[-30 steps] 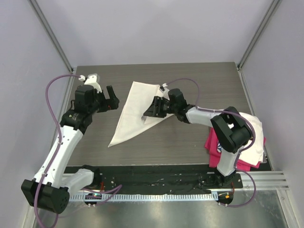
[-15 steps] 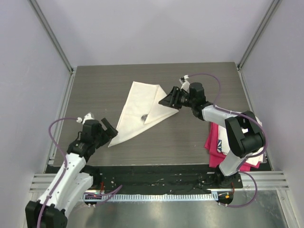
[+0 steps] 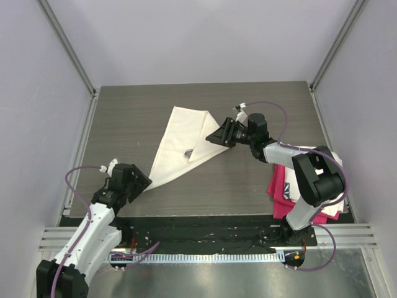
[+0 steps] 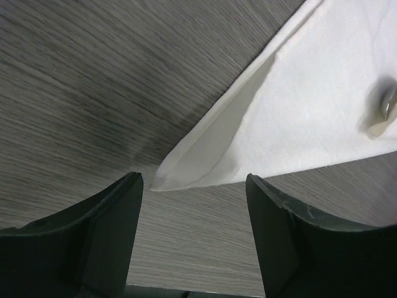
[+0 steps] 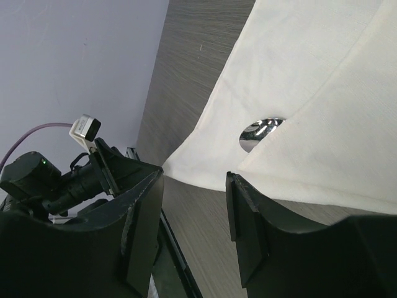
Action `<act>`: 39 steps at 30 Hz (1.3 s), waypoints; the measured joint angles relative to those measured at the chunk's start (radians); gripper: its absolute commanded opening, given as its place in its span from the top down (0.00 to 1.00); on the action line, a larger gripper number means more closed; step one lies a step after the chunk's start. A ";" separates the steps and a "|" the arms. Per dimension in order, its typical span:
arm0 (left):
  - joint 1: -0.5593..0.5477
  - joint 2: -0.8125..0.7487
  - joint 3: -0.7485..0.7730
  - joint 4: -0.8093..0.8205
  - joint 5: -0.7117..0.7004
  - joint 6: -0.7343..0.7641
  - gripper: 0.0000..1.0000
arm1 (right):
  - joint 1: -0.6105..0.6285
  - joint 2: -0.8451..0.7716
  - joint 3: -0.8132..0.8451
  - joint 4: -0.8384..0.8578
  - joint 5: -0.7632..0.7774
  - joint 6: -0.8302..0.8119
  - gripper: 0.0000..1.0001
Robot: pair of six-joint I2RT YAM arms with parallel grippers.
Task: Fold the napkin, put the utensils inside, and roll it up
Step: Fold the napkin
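The cream-white napkin [image 3: 177, 139] lies folded into a long triangle in the middle of the table. A flap covers the spoon, so only its shiny bowl [image 3: 188, 153] peeks out; the handle is hidden. My left gripper [image 3: 139, 184] hovers low just short of the napkin's near pointed corner [image 4: 162, 181], open, with bare table between its fingers [image 4: 111, 223]. My right gripper [image 3: 215, 137] sits at the flap's right edge, open and empty. In the right wrist view the spoon bowl [image 5: 259, 131] shows on the napkin [image 5: 298, 68], ahead of the right gripper [image 5: 195, 180].
A pink cloth [image 3: 278, 188] under a folded white cloth [image 3: 329, 166] lies at the table's right edge beside the right arm's base. A black strip [image 3: 205, 226] runs along the near edge. Grey walls close in left, right and back.
My left arm came down to the napkin's near corner, its jaws narrowing. My right gripper drew back from the napkin's middle to the flap's right edge.
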 measured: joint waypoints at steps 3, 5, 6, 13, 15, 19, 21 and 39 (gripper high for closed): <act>0.000 0.005 -0.019 0.012 0.001 -0.011 0.35 | 0.000 0.000 -0.001 0.013 -0.003 0.005 0.47; 0.001 0.014 -0.029 0.013 0.002 -0.023 0.37 | 0.000 0.000 -0.001 0.015 -0.004 0.007 0.47; 0.002 0.019 -0.034 0.014 0.002 -0.027 0.38 | 0.000 0.000 -0.001 0.016 -0.004 0.008 0.47; 0.004 0.016 -0.049 0.015 0.003 -0.054 0.45 | 0.000 0.001 -0.001 0.016 -0.005 0.012 0.47; 0.006 0.011 -0.054 0.016 0.003 -0.058 0.47 | 0.000 0.001 -0.001 0.016 -0.005 0.014 0.47; 0.008 0.009 -0.064 0.022 0.003 -0.065 0.51 | 0.000 0.005 -0.001 0.017 -0.005 0.017 0.47; 0.008 0.009 -0.068 0.024 0.003 -0.072 0.53 | 0.000 0.011 -0.001 0.017 -0.005 0.018 0.47; 0.013 -0.017 -0.100 0.039 0.000 -0.091 0.73 | 0.000 0.025 -0.001 0.017 -0.006 0.019 0.47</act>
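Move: The napkin's near-left corner lies almost under the left hand: level with it fore and aft, about 1 cm to its left and 3 cm below. The spoon's bowl is some 11 cm ahead and 14 cm right, the folded-over flap about 16 cm ahead and 21 cm right, both on the table; the front table edge runs roughly 9 cm back. From the right hand that corner is around 15 cm back, 21 cm left and 13 cm down. Lower the left gripper about 3 cm onto the napkin's near-left corner, easing back some 1 cm as it goes; most of the drop comes early, then it only creeps down. Meanwhile keep closing the fingers steadily, from roughly three-quarters open to under a third, so that the tips gather the corner between them and pinch it, with the wrist turning barely 5 degrees. ##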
